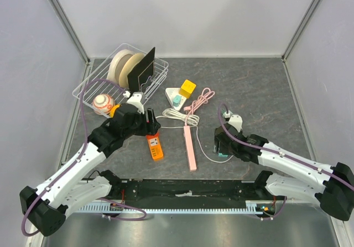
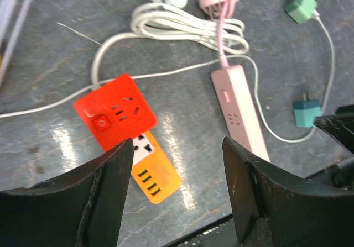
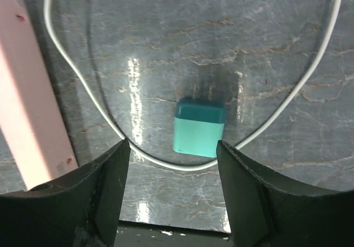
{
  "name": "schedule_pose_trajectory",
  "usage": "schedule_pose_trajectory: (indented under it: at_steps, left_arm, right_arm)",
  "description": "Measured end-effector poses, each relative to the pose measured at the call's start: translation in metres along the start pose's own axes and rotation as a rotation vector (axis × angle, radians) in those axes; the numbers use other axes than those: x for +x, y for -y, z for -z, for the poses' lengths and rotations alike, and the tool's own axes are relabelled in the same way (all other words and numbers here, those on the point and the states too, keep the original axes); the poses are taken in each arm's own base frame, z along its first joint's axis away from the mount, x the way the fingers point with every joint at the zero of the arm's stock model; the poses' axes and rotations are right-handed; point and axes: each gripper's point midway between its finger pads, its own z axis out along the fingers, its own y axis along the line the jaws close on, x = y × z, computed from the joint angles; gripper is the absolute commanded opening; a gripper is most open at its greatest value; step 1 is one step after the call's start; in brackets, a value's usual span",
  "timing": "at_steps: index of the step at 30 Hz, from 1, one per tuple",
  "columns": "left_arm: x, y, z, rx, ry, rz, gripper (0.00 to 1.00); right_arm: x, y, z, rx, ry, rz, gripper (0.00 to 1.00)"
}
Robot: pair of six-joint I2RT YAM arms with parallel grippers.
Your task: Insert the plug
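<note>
A teal plug (image 3: 199, 126) lies flat on the grey table, prongs pointing away, on a white cable (image 3: 99, 114) that loops round it. My right gripper (image 3: 172, 147) hovers open just above and short of it, nothing between its fingers; from above the plug (image 1: 222, 156) shows at the right gripper (image 1: 219, 146). A pink power strip (image 1: 190, 147) lies to the plug's left. My left gripper (image 2: 177, 147) stands open over an orange power strip (image 2: 150, 175) with a red cube socket (image 2: 115, 111) at its far end.
A wire basket (image 1: 88, 87) with plates and a bowl stands at the back left. A white cable coil (image 2: 182, 29), a pink cable coil (image 1: 202, 99), a yellow cube (image 1: 187, 88) and a second green plug (image 2: 300, 5) lie behind the strips.
</note>
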Motion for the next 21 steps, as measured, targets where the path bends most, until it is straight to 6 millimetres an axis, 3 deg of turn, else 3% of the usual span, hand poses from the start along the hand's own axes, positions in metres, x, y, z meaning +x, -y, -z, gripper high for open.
schedule_pose_trajectory:
  at_steps: [7,13,16,21]
  left_arm:
    - [0.016,0.019,-0.005,0.105,-0.063,0.065,0.72]
    - [0.016,0.032,-0.007,0.16,-0.079,0.1,0.72]
    - [0.017,0.036,-0.009,0.175,-0.087,0.112,0.72]
    - [0.019,0.042,-0.01,0.199,-0.104,0.135,0.72]
  right_arm:
    - [0.019,0.015,-0.012,0.03,-0.044,-0.021,0.7]
    - [0.033,0.027,-0.026,0.061,-0.086,-0.047,0.68]
    - [0.036,0.028,-0.031,0.061,-0.1,-0.048,0.57]
    - [0.035,0.024,-0.035,0.047,-0.104,-0.032,0.25]
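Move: The teal plug lies just under my right hand, about 6 cm down and 2 cm to its right, with its prongs pointing ahead. From the same hand the pink power strip's middle is some 11 cm left and 1 cm ahead; the light green plug is roughly 13 cm ahead and 4 cm right. From my left hand the teal plug is about 23 cm right, 6 cm back and 16 cm below; the strip, 11 cm right and 4 cm back. I lower my open right hand about 5 cm onto the teal plug, easing a little to the right and tipping the fingers slightly steeper. As the descent ends, I start closing the fingers from both sides until they meet its flanks. Meanwhile I carry my open left hand some 4.5 cm right and slightly back, towards the pink strip, rolling its left side down. ##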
